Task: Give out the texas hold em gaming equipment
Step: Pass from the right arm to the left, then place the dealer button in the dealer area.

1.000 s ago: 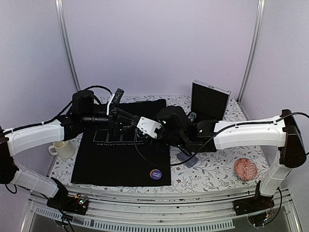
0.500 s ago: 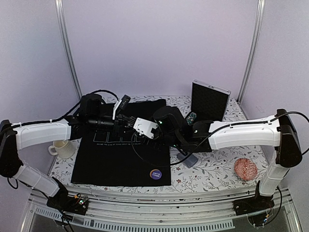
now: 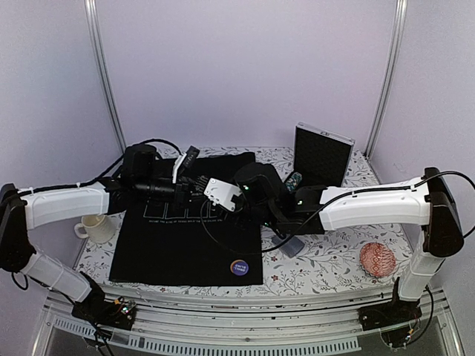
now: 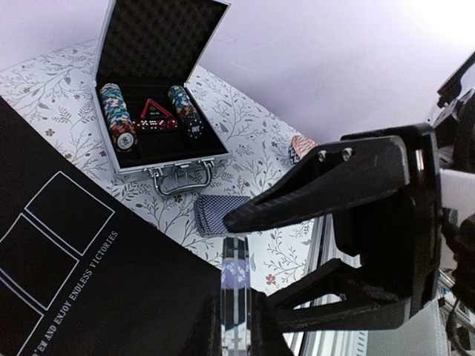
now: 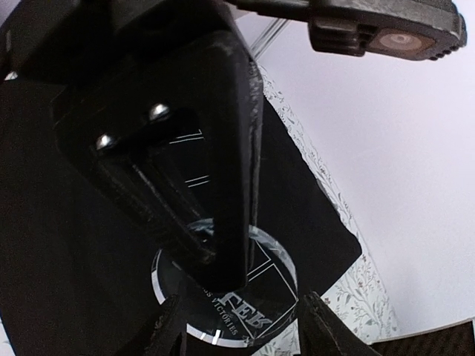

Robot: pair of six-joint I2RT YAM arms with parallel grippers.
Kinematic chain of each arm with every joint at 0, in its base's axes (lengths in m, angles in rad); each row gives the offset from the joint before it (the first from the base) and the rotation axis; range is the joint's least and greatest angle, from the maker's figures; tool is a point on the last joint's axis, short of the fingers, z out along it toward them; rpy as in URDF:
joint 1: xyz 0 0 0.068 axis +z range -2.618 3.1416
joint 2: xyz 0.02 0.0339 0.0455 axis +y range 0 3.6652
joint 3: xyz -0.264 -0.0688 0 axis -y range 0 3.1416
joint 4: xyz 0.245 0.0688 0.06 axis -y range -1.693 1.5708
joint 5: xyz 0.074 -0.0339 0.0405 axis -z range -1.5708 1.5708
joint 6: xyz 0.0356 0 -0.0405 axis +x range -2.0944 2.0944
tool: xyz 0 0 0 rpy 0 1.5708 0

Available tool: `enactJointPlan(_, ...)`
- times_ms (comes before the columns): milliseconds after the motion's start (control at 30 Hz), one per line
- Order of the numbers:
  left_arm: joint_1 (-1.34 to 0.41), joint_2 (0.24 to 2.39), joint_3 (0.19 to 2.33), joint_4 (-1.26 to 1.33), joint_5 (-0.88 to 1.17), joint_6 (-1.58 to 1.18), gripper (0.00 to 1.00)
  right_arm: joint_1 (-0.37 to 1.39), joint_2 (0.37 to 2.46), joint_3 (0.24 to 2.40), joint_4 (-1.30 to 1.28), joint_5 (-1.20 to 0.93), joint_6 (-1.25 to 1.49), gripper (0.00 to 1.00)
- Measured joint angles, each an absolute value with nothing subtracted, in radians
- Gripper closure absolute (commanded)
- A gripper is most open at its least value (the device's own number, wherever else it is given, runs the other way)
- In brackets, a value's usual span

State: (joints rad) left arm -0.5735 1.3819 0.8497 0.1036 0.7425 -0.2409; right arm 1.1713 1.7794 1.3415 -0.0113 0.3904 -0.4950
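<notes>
My two grippers meet in mid-air over the black mat (image 3: pixel 185 248). Between them is a clear round button disc (image 5: pixel 256 315) with white lettering. My right gripper (image 5: pixel 241 330) holds it across its width, one finger at each rim. My left gripper (image 4: pixel 236 330) is shut on it edge-on; the disc (image 4: pixel 236 293) shows as a thin glassy strip between its fingers. The left fingers (image 5: pixel 215 148) reach down onto the disc's face. A purple button (image 3: pixel 238 266) lies on the mat's near edge. A blue-backed deck of cards (image 4: pixel 223 215) lies on the floral cloth. Chip stacks (image 4: pixel 119 122) sit in the open case (image 4: pixel 167 165).
The open aluminium case (image 3: pixel 321 154) stands at the back right. A cream mug (image 3: pixel 95 228) sits left of the mat. A red patterned disc (image 3: pixel 377 259) lies at the right near the right arm's base. The card deck (image 3: pixel 288 245) lies under the right forearm.
The left arm moved right to meet the right gripper and its jaws closed on the disc. The right gripper shifted slightly left and narrowed a little.
</notes>
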Motion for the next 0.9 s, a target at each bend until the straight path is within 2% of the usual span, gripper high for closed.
enactJointPlan(233, -0.434, 1.422, 0.850, 0.172, 0.653, -0.397, 1.00, 1.121, 1.737, 1.298, 0.001, 0.366, -0.449, 0.30)
enactJointPlan(467, -0.260, 1.633, 0.884, 0.300, 0.490, -0.595, 1.00, 0.967, 1.649, 1.274, 0.001, 0.238, -0.303, 0.25)
enactJointPlan(800, -0.195, 2.152, 1.417, 0.314, 0.374, -0.731, 1.00, 0.904, 1.645, 1.243, -0.012, 0.169, -0.184, 0.24)
enactJointPlan(900, -0.195, 2.244, 1.511, 0.286, 0.368, -0.755, 1.00, 0.904, 1.645, 1.235, -0.020, 0.167, -0.174, 0.24)
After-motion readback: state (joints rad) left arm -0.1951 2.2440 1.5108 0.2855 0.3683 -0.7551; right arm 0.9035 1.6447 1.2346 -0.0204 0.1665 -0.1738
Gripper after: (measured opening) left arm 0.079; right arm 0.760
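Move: The left fingers are shut on the rim of the clear disc. The mat's empty far strip, where the disc is carried, lies some 34 cm ahead, 13 cm left and 20 cm below. From this hand, the white logo is about 20 cm ahead and 9 cm left, the open case some 17 cm ahead and 29 cm right, all about as low. For the right hand, the disc sits at its fingertips, about 2 cm ahead, 2 cm left and 1 cm below. Open the right gripper from half to about three quarters and draw it off the disc to the right and forward, towards the case, rising briefly before sinking back. Bring the left gripper, keeping its pinch on the disc, about 33 cm forward, veering left early, then straight on, sinking some 12 cm over the mat's far strip; turn it about 50 degrees counter-clockwise and tip it down. ##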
